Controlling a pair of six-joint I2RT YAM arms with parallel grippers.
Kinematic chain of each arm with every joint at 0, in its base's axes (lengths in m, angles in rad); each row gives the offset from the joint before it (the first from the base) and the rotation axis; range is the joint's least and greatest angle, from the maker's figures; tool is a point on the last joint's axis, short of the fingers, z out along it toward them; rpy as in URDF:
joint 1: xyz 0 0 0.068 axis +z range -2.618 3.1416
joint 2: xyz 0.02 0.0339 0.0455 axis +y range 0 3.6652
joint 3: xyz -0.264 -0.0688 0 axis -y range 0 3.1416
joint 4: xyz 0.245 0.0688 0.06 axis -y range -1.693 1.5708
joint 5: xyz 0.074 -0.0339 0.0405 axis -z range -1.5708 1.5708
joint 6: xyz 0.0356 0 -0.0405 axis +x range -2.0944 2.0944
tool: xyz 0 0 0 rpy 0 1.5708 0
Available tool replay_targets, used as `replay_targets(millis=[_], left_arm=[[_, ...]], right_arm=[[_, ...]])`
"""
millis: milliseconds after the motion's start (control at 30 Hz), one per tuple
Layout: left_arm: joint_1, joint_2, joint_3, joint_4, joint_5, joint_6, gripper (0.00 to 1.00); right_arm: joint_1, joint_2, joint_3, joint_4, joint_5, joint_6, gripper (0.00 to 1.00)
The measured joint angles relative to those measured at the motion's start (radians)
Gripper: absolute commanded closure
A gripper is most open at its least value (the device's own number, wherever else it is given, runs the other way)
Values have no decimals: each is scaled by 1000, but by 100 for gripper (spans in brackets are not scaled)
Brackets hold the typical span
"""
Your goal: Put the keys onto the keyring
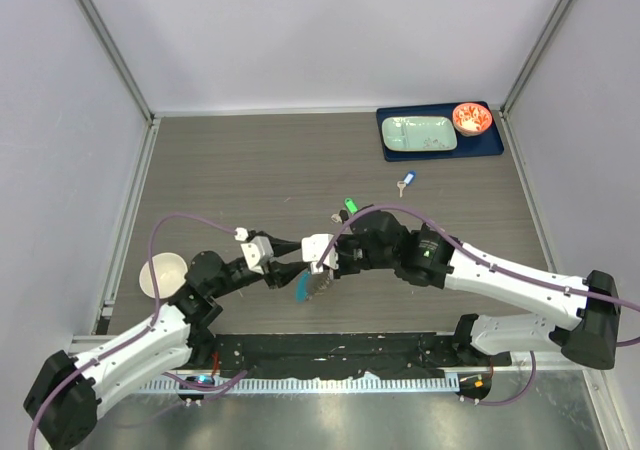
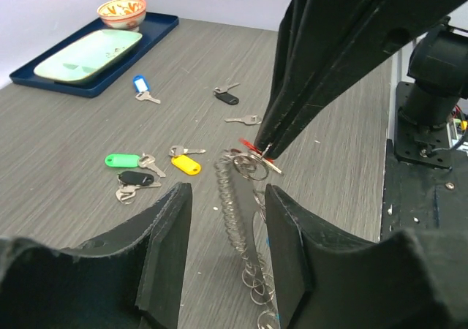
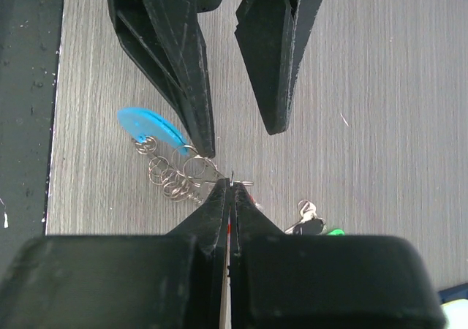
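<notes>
My right gripper (image 3: 231, 184) is shut on a red-tagged key (image 2: 248, 145) at its fingertips. From those tips the keyring (image 2: 238, 212), a string of small silvery rings, runs down between the fingers of my left gripper (image 2: 223, 223), which is open and apart from it. The keyring's blue crescent (image 3: 150, 128) (image 1: 302, 288) shows beside the rings (image 3: 172, 175) and under both grippers. Loose keys lie on the table: yellow (image 2: 186, 165), green (image 2: 121, 159), black (image 2: 137, 178), another black (image 2: 228, 96), blue (image 2: 139, 84), and a bare silver one (image 2: 245, 119).
A dark blue tray (image 1: 495, 148) with a pale green dish (image 1: 420, 133) and a red patterned bowl (image 1: 470, 118) sits at the far right. A white round disc (image 1: 163, 275) lies at the left near the left arm. Grey walls enclose the table.
</notes>
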Motion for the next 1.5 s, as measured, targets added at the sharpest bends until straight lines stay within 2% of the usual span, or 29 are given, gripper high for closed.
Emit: replay_targets(millis=[200,367,533,800,933,1067,1233,1500], left_arm=[[0,-33,0,-17,23,28,44],[0,-92,-7,-24,-18,54,37],[0,-200,-51,-56,-153,61,31],[0,-491,-101,-164,-473,53,25],[0,-590,-122,-209,-562,53,24],[0,-619,-124,-243,-622,41,23],[0,-620,-124,-286,-674,22,22],[0,-589,-124,-302,-707,11,22]], right_arm=[[0,8,2,-8,10,-2,99],[0,37,6,22,51,6,99],[0,123,43,90,128,27,99],[-5,338,176,269,233,56,99],[-14,422,244,386,276,98,99],[-27,457,271,448,314,174,99],[-39,458,208,467,335,306,99],[-40,458,4,314,251,541,99]])
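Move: The keyring already hangs from the right hand's fingertips, its middle some 6 cm below and about 2 cm back. The clear table it is taken to lies about 12 cm ahead, 10 cm left and 20 cm below. Nearby keys on the table: the yellow one roughly 20 cm ahead and 8 cm right, the black one about 25 cm ahead and 4 cm right. From the open left hand, the keyring is some 4 cm right, 1 cm back and 6 cm below. Still pinching the keyring by a small end ring near the red tag, the right hand carries it about 12 cm forward and 10 cm left, rising slightly, then sinks some 15 cm towards the clear table while drawing back and right, having turned clockwise about 30 degrees. The left hand, opening wider, backs off 12 cm left and a little forward. ##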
